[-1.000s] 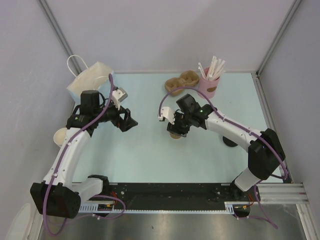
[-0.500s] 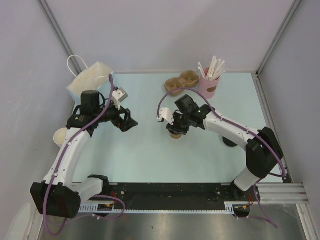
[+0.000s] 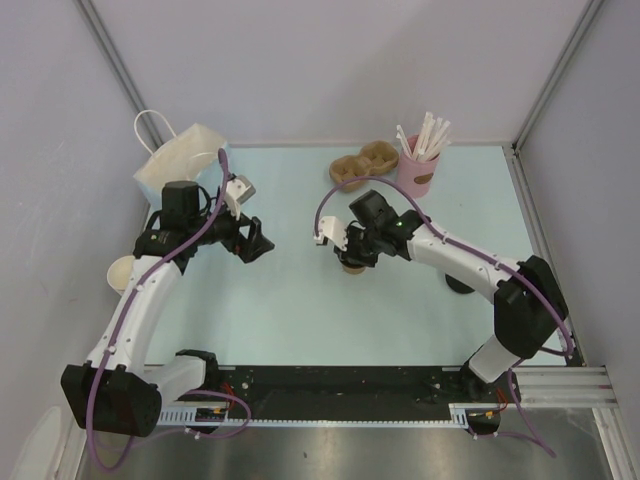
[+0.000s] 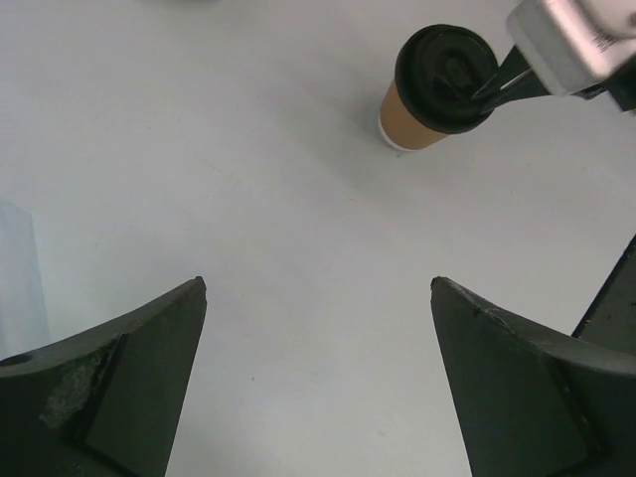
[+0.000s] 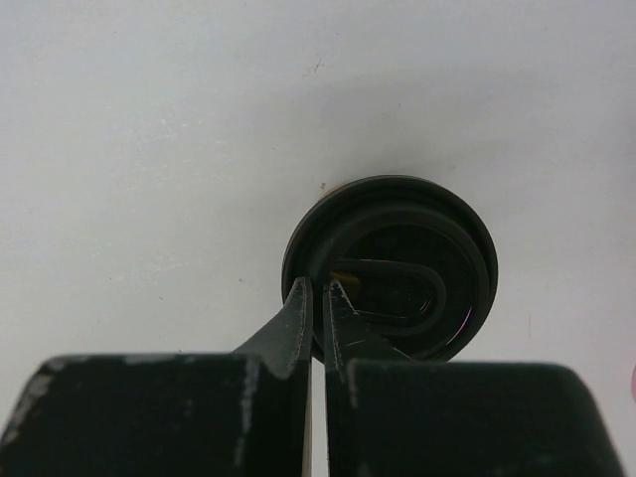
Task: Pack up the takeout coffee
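Observation:
The takeout coffee (image 3: 349, 267), a tan paper cup with a black lid, stands upright in the middle of the table. My right gripper (image 3: 351, 257) is right above it. In the right wrist view the right gripper (image 5: 320, 286) is shut, its thin tips pinching the left rim of the lid (image 5: 397, 260), one outside the rim and one on top. The left wrist view shows the cup (image 4: 422, 99) far ahead with those tips on its lid. My left gripper (image 3: 262, 243) hangs wide open to the cup's left. Nothing is between its fingers (image 4: 129, 388).
A light blue paper bag (image 3: 185, 160) lies at the back left. A tan two-cup drink carrier lies at the back centre beside a pink cup of white straws (image 3: 418, 172). A cream cup (image 3: 122, 272) sits at the left edge, under the left arm.
The right gripper's jaws have closed onto the lid's rim, and the gripper has shifted slightly left and back. The left arm has stayed still.

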Motion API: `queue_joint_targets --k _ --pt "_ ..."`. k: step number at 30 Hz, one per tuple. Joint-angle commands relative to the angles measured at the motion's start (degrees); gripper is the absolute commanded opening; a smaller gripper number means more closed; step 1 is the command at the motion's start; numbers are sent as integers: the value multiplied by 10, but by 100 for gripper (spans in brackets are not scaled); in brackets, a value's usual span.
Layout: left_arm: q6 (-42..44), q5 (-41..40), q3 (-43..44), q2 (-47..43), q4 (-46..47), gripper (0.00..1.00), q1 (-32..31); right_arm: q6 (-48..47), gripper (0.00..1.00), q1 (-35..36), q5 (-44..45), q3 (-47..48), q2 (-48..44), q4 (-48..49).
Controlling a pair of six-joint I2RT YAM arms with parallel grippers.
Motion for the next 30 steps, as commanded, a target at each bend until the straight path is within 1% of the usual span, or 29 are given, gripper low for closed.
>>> queue_joint_targets --k 1,2,4,5,9,11,12,13,16,22,30 --pt "23 -46 44 -15 0 99 3 22 0 -25 -5 17 -66 -19" --pt "41 -57 70 -13 -6 99 4 24 0 -32 -18 34 -77 -27" --pt "57 -103 100 -6 -20 99 4 31 0 -54 -32 47 -104 -54" --pt "67 -123 130 0 -23 99 3 33 0 -61 -43 56 -114 -60" --pt "75 -210 189 13 -17 99 4 38 0 -84 -69 56 -158 -102" --pt "70 -239 209 19 -5 99 4 46 0 -102 -103 50 -177 -111" --pt "66 -268 217 33 -4 99 4 47 0 -110 -115 46 -183 -108" --pt "64 -278 224 40 -8 99 4 49 0 -115 -134 40 -194 -104" --pt "61 -310 237 66 -3 99 3 51 0 -136 -147 21 -206 -87" --pt "71 -352 238 84 62 99 4 49 0 -147 -162 4 -209 -82" --pt "79 -374 251 110 87 99 4 49 0 -150 -162 -14 -210 -71"
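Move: The bag stands about 13 cm ahead of the open left hand and 14 cm to its left, its middle some 9 cm lower; the lidded cup is level with that hand, 18 cm to its right and 15 cm down. The right hand already pinches that cup's rim; from it the bag is about 12 cm ahead and 31 cm left, the cup carriers 24 cm ahead and 3 cm right, and the stacked lids 24 cm right and 1 cm back. Still pinching the lidded cup by its rim, the right hand raises it some 12 cm while swinging about 7 cm right, away from the bag, then sinks a couple of centimetres, rolling left side up. Meanwhile the wide-open left hand goes forward, up and left, each roughly 10 cm, to the bag's top, turning counter-clockwise and tipping its fingers up towards level. ##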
